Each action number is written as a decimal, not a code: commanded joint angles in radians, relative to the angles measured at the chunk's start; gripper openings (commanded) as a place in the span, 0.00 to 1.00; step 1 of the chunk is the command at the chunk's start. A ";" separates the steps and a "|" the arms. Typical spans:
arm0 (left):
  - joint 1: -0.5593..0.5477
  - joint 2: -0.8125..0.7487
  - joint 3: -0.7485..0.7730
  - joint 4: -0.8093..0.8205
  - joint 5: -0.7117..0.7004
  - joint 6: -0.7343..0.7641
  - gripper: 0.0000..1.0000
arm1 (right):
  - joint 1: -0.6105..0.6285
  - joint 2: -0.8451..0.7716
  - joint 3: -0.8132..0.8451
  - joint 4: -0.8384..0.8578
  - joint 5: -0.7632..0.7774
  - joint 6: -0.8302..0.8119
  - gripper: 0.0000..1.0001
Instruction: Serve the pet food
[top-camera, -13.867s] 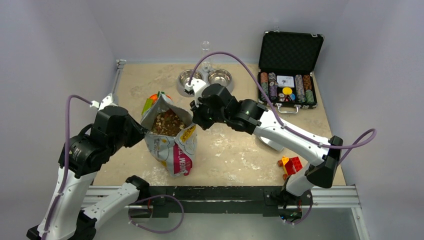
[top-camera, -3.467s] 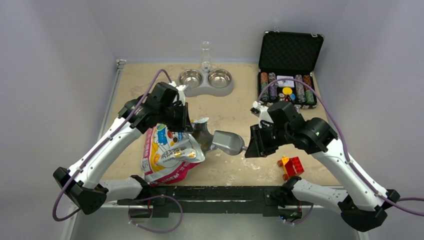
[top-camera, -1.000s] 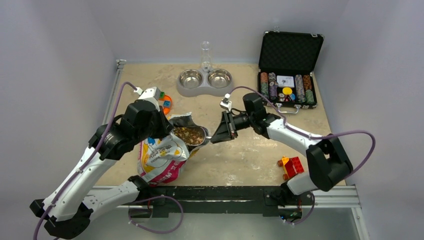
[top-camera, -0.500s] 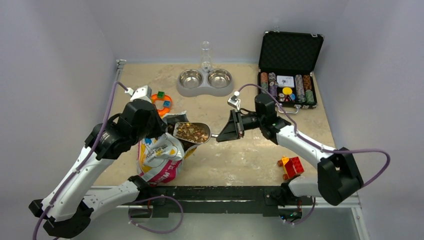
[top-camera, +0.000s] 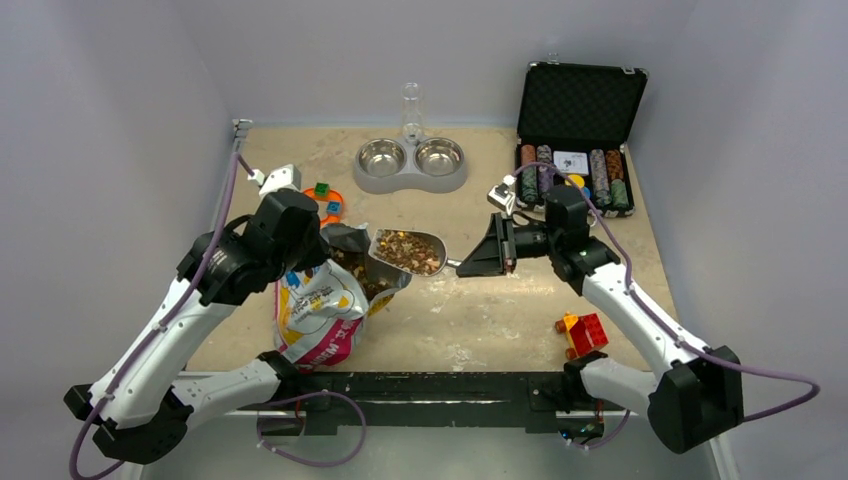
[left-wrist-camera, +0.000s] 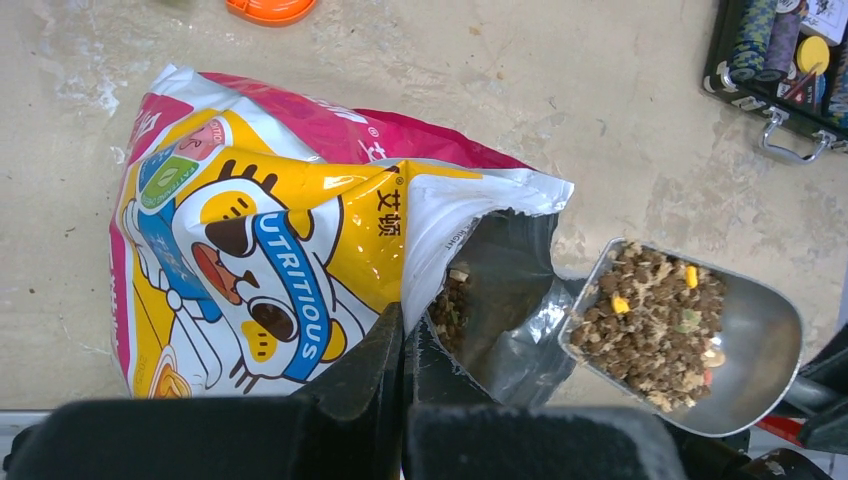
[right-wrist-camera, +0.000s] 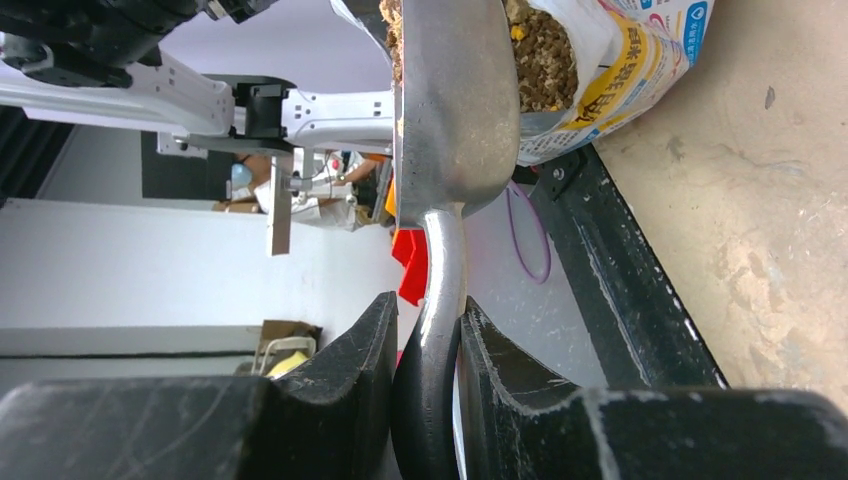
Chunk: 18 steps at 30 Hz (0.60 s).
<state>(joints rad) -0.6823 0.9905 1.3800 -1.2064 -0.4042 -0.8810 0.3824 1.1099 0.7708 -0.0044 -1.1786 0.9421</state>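
A silver metal scoop (top-camera: 436, 243) hangs level above the table, just right of the bag's mouth, heaped with brown pet food (top-camera: 405, 250). My right gripper (top-camera: 478, 262) is shut on the scoop's handle (right-wrist-camera: 442, 290). The printed foil bag (top-camera: 318, 312) stands open at the left, and more pet food (left-wrist-camera: 452, 310) shows inside it. My left gripper (left-wrist-camera: 405, 335) is shut on the bag's top rim and holds the mouth open. In the left wrist view the loaded scoop (left-wrist-camera: 762, 340) sits to the right of the bag (left-wrist-camera: 260, 240).
A grey double bowl (top-camera: 411, 181) with two steel cups stands at the back centre, a clear bottle (top-camera: 411, 105) behind it. An open black case (top-camera: 577, 110) of poker chips sits at the back right. A red and yellow brick (top-camera: 582, 330) lies front right, an orange toy (top-camera: 327, 200) behind the bag.
The scoop has come out of the bag full of pet food and moved right and slightly back with my right gripper. The left gripper keeps its hold on the bag.
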 joint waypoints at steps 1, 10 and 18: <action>0.007 0.005 0.031 -0.061 -0.132 0.015 0.00 | -0.053 -0.037 0.138 -0.106 -0.056 -0.018 0.00; 0.007 -0.032 0.011 -0.064 -0.145 0.061 0.00 | -0.207 0.168 0.411 -0.123 -0.036 0.001 0.00; 0.007 -0.081 0.011 -0.039 -0.125 0.092 0.00 | -0.299 0.510 0.627 -0.106 0.075 0.013 0.00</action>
<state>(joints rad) -0.6827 0.9390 1.3815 -1.2255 -0.4515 -0.8406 0.1123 1.5028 1.2896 -0.1421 -1.1534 0.9459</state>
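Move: Ahead of the right hand, which already holds the loaded scoop by its handle, the right bowl lies about 40 cm out, 6 cm to the left and some 22 cm below. The left bowl sits about 15 cm to the left of it, level with it, and the poker case is some 37 cm ahead and 29 cm right of the hand. The open bag mouth is about 21 cm to its left. From the left hand, the right bowl is about 36 cm ahead and 23 cm right. Carrying the full scoop out from beside the bag towards the right bowl, the right hand first rises about 7 cm, then sweeps forward roughly 17 cm with a slight drift right, sinking a little at the end. It swings some 15 degrees clockwise, keeping the scoop open side up and the handle gripped. The left hand keeps pinching the bag's edge, easing about 2 cm left. ##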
